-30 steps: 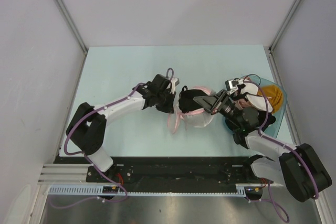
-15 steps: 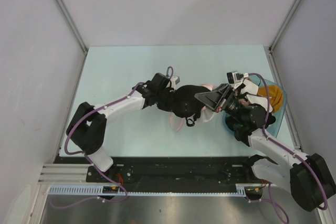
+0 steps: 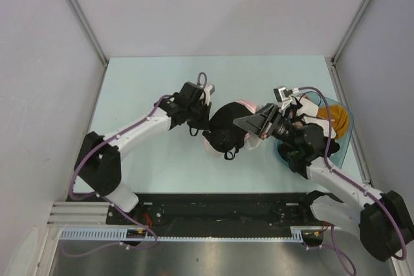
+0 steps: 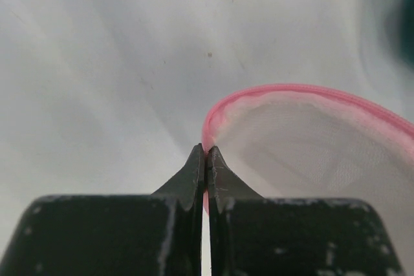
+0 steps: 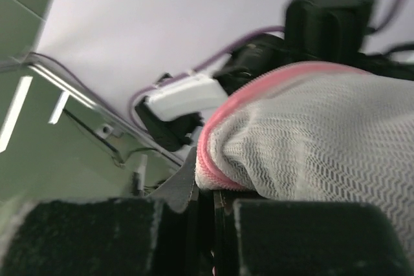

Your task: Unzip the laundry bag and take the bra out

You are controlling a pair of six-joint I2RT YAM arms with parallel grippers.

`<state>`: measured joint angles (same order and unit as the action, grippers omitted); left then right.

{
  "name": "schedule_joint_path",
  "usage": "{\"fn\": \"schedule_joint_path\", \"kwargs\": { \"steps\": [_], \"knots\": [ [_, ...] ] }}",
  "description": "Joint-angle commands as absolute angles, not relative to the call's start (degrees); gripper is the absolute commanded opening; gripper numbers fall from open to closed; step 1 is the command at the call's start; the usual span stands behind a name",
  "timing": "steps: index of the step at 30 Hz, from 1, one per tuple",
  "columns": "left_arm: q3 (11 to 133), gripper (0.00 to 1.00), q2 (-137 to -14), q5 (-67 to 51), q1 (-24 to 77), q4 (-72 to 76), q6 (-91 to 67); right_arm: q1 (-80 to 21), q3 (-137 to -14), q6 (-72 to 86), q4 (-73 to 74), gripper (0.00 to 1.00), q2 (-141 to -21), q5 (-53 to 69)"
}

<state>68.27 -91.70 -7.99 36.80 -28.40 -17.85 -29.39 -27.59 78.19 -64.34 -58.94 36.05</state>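
The laundry bag [image 3: 253,139] is a white mesh pouch with pink-trimmed rims, held up between both arms near the table's middle. My left gripper [image 4: 206,153] is shut on its pink rim, and the mesh dome [image 4: 310,140] spreads to the right of the fingertips. My right gripper [image 5: 206,179] is shut on another stretch of the pink rim, with mesh [image 5: 323,134] bulging over its fingers. From above, the black bra [image 3: 224,131] bulges between the left gripper [image 3: 206,126] and the right gripper [image 3: 238,123], a strap loop dangling below it.
A teal basin [image 3: 341,141] holding orange cloth [image 3: 337,117] stands at the right edge, just behind the right arm. Grey walls close in the pale table [image 3: 142,82] on three sides. The arm bases and a black rail [image 3: 220,208] run along the near edge.
Both grippers have kept their hold on the bag. The left arm has stretched farther out and the bag has shifted, so more of the black bra and less white mesh shows from above.
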Motion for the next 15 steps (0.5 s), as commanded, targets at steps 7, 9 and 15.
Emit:
{"fn": "schedule_joint_path", "kwargs": {
  "steps": [7, 9, 15],
  "knots": [
    [76.6, 0.00, -85.8, -4.6, 35.9, -33.0, -16.1, -31.5, -33.0, 52.2, -15.4, 0.71, -51.3, 22.5],
    [76.5, 0.01, -86.4, -3.5, 36.0, -34.5, -16.1, -31.5, -34.6, 50.4, -11.1, 0.83, -51.4, 21.6],
    [72.2, 0.01, -85.7, -4.9, 36.0, -32.3, -16.8, -31.9, -36.6, 48.8, -2.4, 0.86, -48.9, 23.7]
  ]
}}
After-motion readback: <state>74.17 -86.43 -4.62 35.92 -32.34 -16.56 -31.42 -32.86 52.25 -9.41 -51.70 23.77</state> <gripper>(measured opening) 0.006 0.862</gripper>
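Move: The bra, spilling black from the bag's mouth, has its middle some 14 cm below the right hand, about 5 cm ahead and 2 cm to its left. The laundry bag, its pink rim pinched by both hands, has its middle about 18 cm below the right hand, 5 cm ahead and 1 cm right; the blue basket is roughly 33 cm right, 11 cm ahead and 31 cm below. From the left hand, the bra lies about 7 cm right, 5 cm back and 10 cm higher. The bag's raised rim is let go by the right hand, which opens wide while sinking about 12 cm and easing slightly forward, its fingers tipping from up-left to near level (some 35 degrees of turn). The left hand keeps its pinch on the other edge, lifts about 8 cm and tips its fingers up slightly, then settles back a little. ##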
